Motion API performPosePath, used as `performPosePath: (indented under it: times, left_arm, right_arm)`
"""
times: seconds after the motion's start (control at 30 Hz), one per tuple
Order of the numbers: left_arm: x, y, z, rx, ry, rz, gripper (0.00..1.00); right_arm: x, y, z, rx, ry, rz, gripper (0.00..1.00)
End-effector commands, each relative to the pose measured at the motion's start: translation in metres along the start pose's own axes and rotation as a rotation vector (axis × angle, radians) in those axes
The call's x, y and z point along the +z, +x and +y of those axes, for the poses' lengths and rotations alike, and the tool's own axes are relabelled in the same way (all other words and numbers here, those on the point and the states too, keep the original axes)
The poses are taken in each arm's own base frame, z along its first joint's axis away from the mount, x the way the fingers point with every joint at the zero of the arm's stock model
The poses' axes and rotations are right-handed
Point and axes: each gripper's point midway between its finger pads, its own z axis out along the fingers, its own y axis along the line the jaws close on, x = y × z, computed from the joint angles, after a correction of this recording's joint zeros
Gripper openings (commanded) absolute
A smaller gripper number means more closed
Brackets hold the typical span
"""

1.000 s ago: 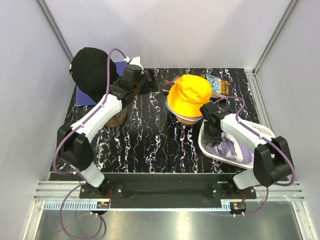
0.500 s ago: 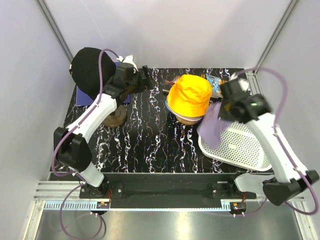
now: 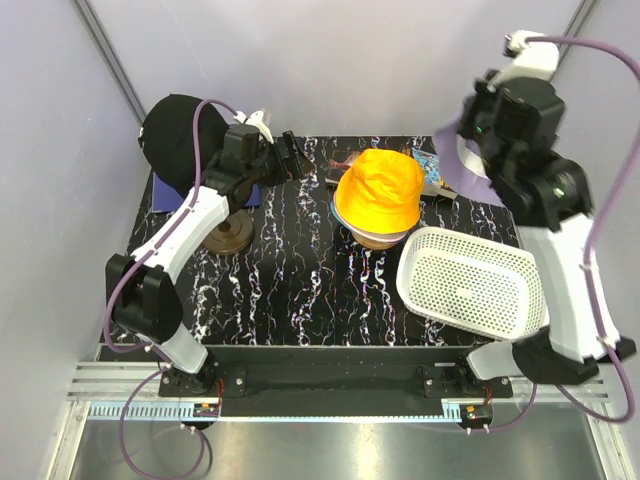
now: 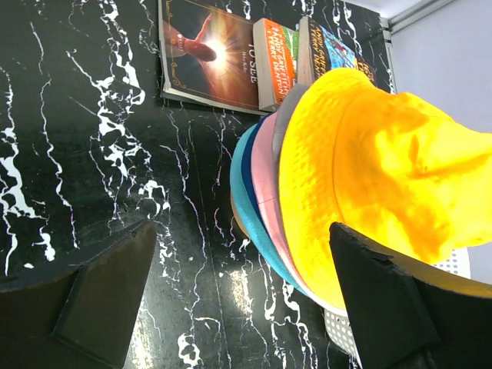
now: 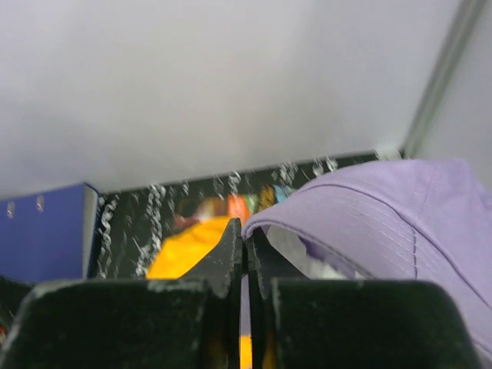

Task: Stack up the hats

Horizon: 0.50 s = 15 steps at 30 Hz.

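A stack of hats sits at the table's middle back with an orange bucket hat (image 3: 378, 190) on top. In the left wrist view the orange hat (image 4: 369, 169) covers pink (image 4: 265, 173) and teal (image 4: 244, 196) brims. My right gripper (image 5: 246, 240) is shut on the brim of a lavender hat (image 5: 384, 219), which hangs high at the back right (image 3: 458, 168), to the right of the stack. A black cap (image 3: 172, 135) sits at the back left. My left gripper (image 3: 297, 160) stands open between the cap and the stack, nothing between its fingers (image 4: 92, 296).
A white perforated basket (image 3: 470, 280) lies at the right front. Books (image 4: 211, 58) lie behind the stack. A round brown base (image 3: 228, 238) and a blue board (image 3: 165, 195) are at the left. A cream head (image 3: 375, 238) shows under the stack.
My right gripper shut on the lavender hat in the basket and lifted it high to the back right. The left gripper stayed in place, still open.
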Motion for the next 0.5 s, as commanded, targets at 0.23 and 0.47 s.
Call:
performPosePath:
  times: [0.23,0.47]
  left_arm:
    - [-0.024,-0.024,-0.032,0.048,0.117,-0.075,0.99]
    - [-0.025,-0.031,-0.028,0.065,0.087,-0.105,0.99]
  right_arm:
    - [0.132,-0.054,0.119,0.008,-0.218,-0.34,0.0]
    - [0.116,-0.05,0.149,0.136,-0.402,-0.293,0.0]
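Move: The right hand holds the lavender hat by its brim, high over the table. The yellow hat topping the stack lies some 12 cm to its left, about 7 cm ahead and roughly 29 cm below. The empty white basket is around 11 cm back and 7 cm to the right, the books about 27 cm ahead and 5 cm left, both nearly 50 cm below. From the left hand, the yellow hat lies some 14 cm right, about level forward and 5 cm lower. Still pinching the lavender hat's brim in shut fingers, the right hand sweeps it fast forward about 18 cm and left some 12 cm, high above the table, ending roughly in line sideways with the yellow hat but farther out. It slows at the end, having turned some 15 degrees counter-clockwise with the fingertips tipping slightly up. ##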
